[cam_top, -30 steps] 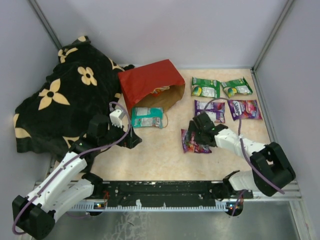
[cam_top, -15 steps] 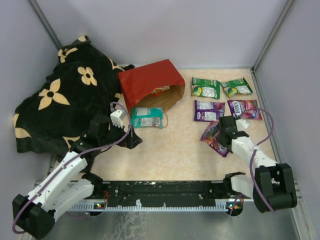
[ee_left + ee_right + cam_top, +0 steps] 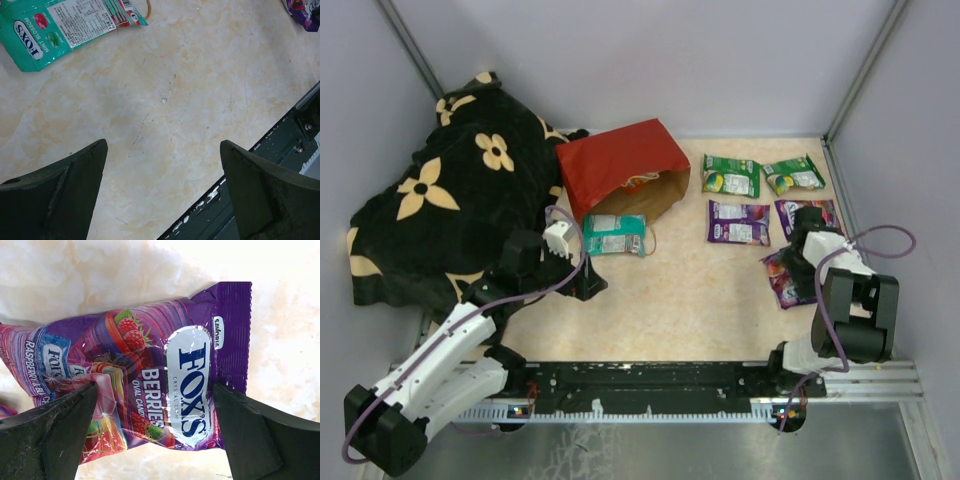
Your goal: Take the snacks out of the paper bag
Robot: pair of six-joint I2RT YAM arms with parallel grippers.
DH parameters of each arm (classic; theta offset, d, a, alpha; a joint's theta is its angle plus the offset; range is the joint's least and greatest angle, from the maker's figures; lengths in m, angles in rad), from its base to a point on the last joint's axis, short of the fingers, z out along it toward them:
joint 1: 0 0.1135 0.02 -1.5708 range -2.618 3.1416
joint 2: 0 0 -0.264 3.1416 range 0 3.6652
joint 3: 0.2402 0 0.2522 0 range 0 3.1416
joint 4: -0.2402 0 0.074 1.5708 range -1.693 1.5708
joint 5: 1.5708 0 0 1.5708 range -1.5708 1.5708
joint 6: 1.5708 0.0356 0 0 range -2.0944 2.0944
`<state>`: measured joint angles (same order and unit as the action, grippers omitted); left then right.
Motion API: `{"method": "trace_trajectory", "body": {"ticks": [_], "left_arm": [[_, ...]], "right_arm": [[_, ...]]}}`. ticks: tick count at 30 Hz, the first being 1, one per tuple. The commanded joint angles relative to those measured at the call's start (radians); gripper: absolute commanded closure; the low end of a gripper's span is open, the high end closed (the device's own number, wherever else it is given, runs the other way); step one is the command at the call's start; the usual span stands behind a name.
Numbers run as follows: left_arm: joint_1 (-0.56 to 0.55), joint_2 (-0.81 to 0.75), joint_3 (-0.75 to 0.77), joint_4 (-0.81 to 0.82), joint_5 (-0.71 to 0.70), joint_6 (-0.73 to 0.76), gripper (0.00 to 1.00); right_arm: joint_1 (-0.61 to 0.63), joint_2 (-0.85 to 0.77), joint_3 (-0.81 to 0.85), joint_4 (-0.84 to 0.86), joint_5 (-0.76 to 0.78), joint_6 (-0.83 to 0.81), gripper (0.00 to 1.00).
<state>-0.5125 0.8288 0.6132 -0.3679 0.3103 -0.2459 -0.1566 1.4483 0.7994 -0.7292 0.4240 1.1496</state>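
Observation:
The red paper bag (image 3: 620,165) lies on its side at the back, mouth toward the front, with an orange snack (image 3: 642,183) showing inside. Outside lie two green packets (image 3: 731,175) (image 3: 794,176), a purple one (image 3: 738,222), a pink-purple one (image 3: 817,212) and a teal packet (image 3: 614,235) (image 3: 65,22). My right gripper (image 3: 155,390) (image 3: 800,262) stands open, its fingers over both ends of a purple berries packet (image 3: 150,370) (image 3: 782,282) at the right. My left gripper (image 3: 162,150) (image 3: 582,282) is open over bare table, in front of the teal packet.
A black flower-patterned blanket (image 3: 450,200) is heaped at the back left, touching the bag. The black rail (image 3: 650,380) runs along the near edge, close to my left fingers. Grey walls close in the table on three sides.
My right arm has swung from the middle to the right side, and the berries packet has moved right with it. The left arm has barely shifted.

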Motion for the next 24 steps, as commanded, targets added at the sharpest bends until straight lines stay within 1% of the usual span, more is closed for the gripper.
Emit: {"method": "trace_trajectory", "body": {"ticks": [1, 5, 9, 14, 19, 24], "left_arm": [[-0.010, 0.008, 0.004, 0.001, 0.001, 0.003, 0.00], [-0.013, 0.015, 0.003, 0.001, -0.004, 0.003, 0.00], [-0.014, 0.024, 0.004, 0.001, -0.004, 0.002, 0.00], [-0.016, 0.040, 0.005, 0.000, -0.006, 0.001, 0.00], [-0.019, 0.056, 0.006, -0.003, -0.004, 0.000, 0.00], [-0.022, 0.063, 0.008, -0.004, -0.010, -0.001, 0.00]], "right_arm": [[-0.064, 0.042, -0.022, -0.029, 0.013, 0.066, 0.01], [-0.134, 0.040, 0.003, -0.008, 0.035, 0.071, 0.01], [-0.252, 0.105, 0.053, 0.007, 0.014, 0.022, 0.01], [-0.368, 0.164, 0.115, 0.013, 0.050, -0.017, 0.01], [-0.396, 0.171, 0.145, 0.035, 0.062, -0.011, 0.01], [-0.399, 0.190, 0.183, 0.001, 0.065, -0.006, 0.01]]}}
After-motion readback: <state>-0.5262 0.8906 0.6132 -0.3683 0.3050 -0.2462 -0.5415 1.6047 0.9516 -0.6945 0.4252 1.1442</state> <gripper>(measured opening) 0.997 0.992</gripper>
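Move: The purple Fox's bag already lies under the right gripper's wide-open fingertips, its middle about 2 cm to the right, 1 cm ahead and 1 cm below. The table's right rail is about 19 cm to this hand's right. The pink Savoria bag sits roughly 17 cm ahead and 6 cm right, the other purple bag 17 cm ahead and 12 cm left. From the left hand, the Fox's bag is some 48 cm right, about level ahead, 13 cm down. Keep the right gripper wide open and low, both fingertips staying on the Fox's bag, and drag it about 11 cm to the right, towards the table's right rail. Turn the hand some 20 degrees clockwise on the way, hold the height steady, and ease to a stop before the rail. ##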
